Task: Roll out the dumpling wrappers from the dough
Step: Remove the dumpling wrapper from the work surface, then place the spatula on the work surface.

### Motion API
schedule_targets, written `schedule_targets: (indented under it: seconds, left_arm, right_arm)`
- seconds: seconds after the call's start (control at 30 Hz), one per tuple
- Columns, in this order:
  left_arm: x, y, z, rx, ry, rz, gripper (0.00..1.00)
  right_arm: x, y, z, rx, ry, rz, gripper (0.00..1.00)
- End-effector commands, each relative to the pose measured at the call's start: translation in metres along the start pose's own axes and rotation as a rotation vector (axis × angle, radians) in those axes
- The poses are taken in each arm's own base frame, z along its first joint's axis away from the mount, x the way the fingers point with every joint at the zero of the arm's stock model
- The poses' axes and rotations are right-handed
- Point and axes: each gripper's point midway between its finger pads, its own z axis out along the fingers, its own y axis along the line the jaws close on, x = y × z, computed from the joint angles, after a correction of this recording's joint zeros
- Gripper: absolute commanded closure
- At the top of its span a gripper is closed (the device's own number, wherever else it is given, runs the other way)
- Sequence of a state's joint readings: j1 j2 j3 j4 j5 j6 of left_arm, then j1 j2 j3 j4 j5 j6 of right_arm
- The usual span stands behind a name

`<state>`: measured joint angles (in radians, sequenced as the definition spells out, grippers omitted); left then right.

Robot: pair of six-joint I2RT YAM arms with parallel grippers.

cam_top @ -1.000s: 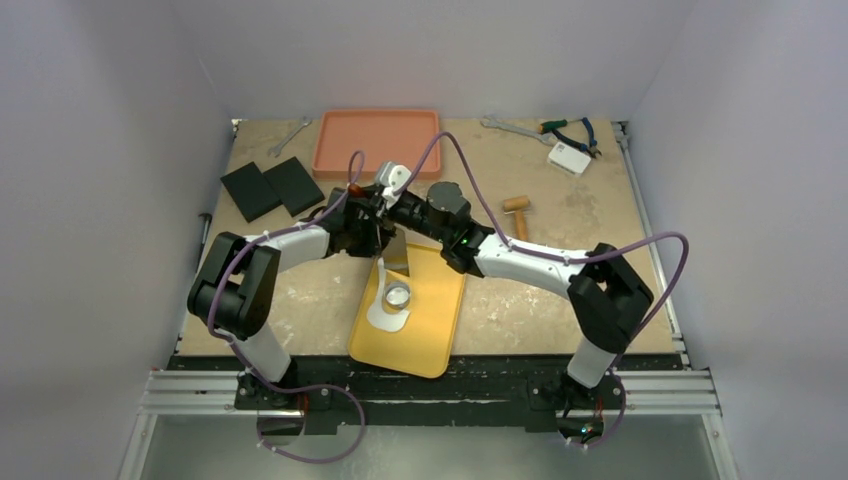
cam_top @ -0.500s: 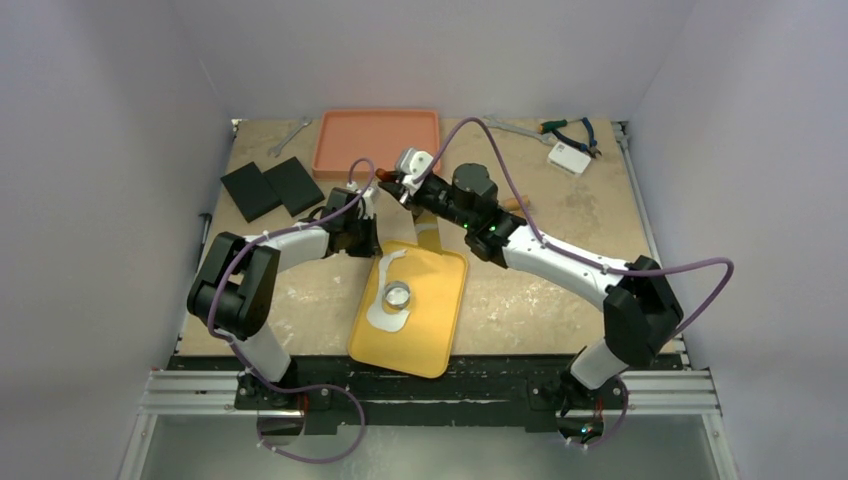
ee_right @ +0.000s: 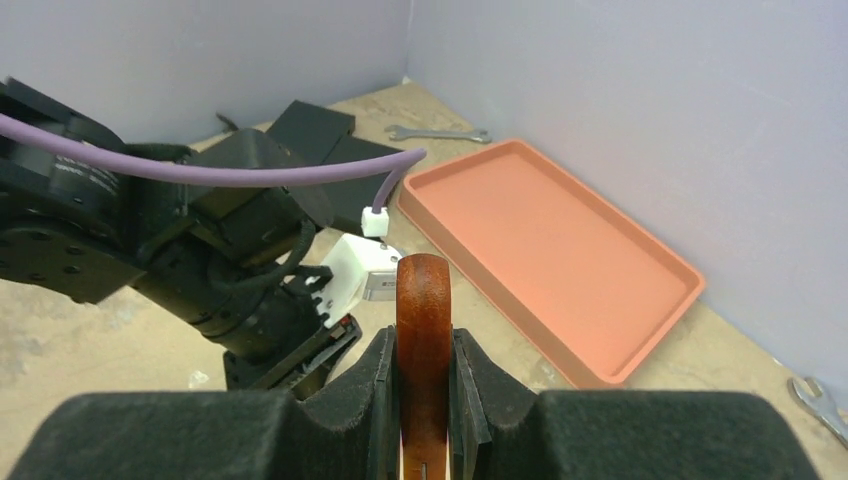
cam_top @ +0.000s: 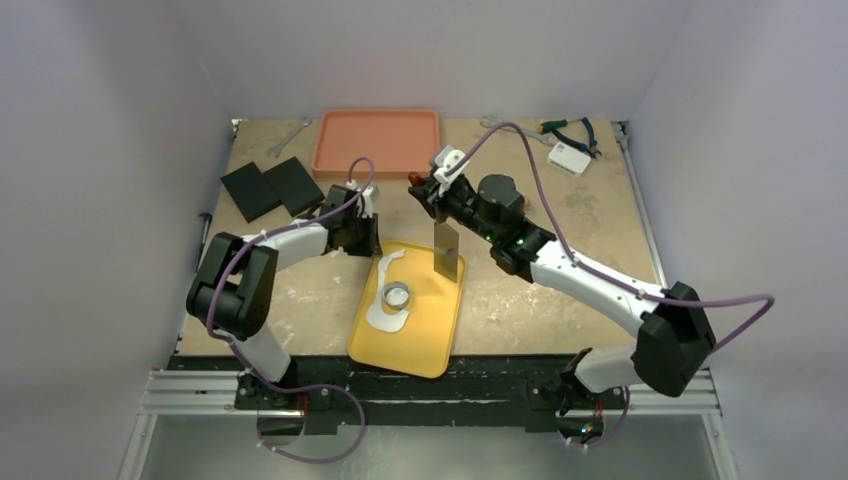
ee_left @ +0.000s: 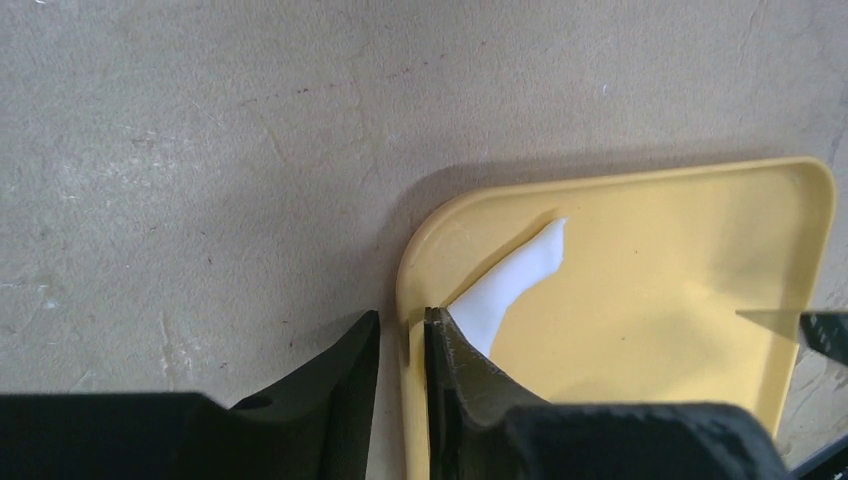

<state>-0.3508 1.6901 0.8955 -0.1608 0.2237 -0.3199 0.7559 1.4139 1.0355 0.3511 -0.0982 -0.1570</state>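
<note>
White dough [cam_top: 386, 314] lies flat on the yellow tray [cam_top: 440, 352], with a metal ring cutter [cam_top: 398, 296] standing on it. A ragged strip of the dough [ee_left: 512, 276] reaches the tray's far left corner. No separate dumpling wrappers are in view. My left gripper [cam_top: 364, 238] straddles that corner's rim [ee_left: 408, 290], slightly open, with a gap on the outer side [ee_left: 402, 316]. My right gripper [cam_top: 426, 190] is shut on a scraper's reddish wooden handle [ee_right: 424, 300]. The scraper's metal blade [cam_top: 446, 252] hangs over the tray's far right part.
An orange tray [cam_top: 377, 140] sits at the back, also in the right wrist view [ee_right: 560, 230]. Two black blocks [cam_top: 270, 188] lie back left. A small wooden mallet [cam_top: 517, 210], a white box [cam_top: 570, 157], pliers [cam_top: 572, 130] and a wrench [cam_top: 508, 126] lie back right.
The right arm has swung right with the scraper, from beside the left gripper to the tray's right side. The left jaws have parted at the tray rim.
</note>
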Motion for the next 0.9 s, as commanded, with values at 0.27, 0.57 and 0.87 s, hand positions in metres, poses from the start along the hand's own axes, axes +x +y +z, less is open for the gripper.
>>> schedule_targets:
  seconds: [0.27,0.57,0.87]
  left_arm:
    - [-0.070,-0.009,-0.035,-0.009,-0.155,0.066,0.56]
    - [-0.087,-0.024,-0.050,0.048,-0.191,0.105,0.54]
    - [-0.088,-0.027,-0.058,0.069,-0.210,0.121,0.54]
  right_arm:
    - [0.007,-0.075,-0.045,0.482,-0.020,0.373,1.00]
    - [0.043,-0.098,-0.064,0.585,-0.176,0.690,1.00]
    - [0.084,-0.114,-0.100,0.560,-0.356,0.756,1.00]
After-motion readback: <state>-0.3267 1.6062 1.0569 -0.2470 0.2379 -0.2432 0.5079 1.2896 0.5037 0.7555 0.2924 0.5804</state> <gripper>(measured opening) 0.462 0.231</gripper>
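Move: The right hand, gripping the scraper by its handle, has the double-ended rolling pin about 27 cm to its right, 5 ahead and 27 below. The ring cutter lies roughly 11 cm back, 4 left and 27 below, with the white dough strip's middle 2 cm farther left. The left fingers are at the yellow tray's far-left corner; from them its middle is about 14 cm back and 8 right, the dough strip 10 back and 3 right. The left fingers come free of the yellow tray's corner rim and open wider, rising about 8 cm and going some 4 cm forward. Keeping its grip on the scraper handle, the right hand sweeps some 16 cm right towards the rolling pin, first rising slightly, then sinking to end about 10 cm lower, while it swings clockwise some 35 degrees and rolls its left side up. ##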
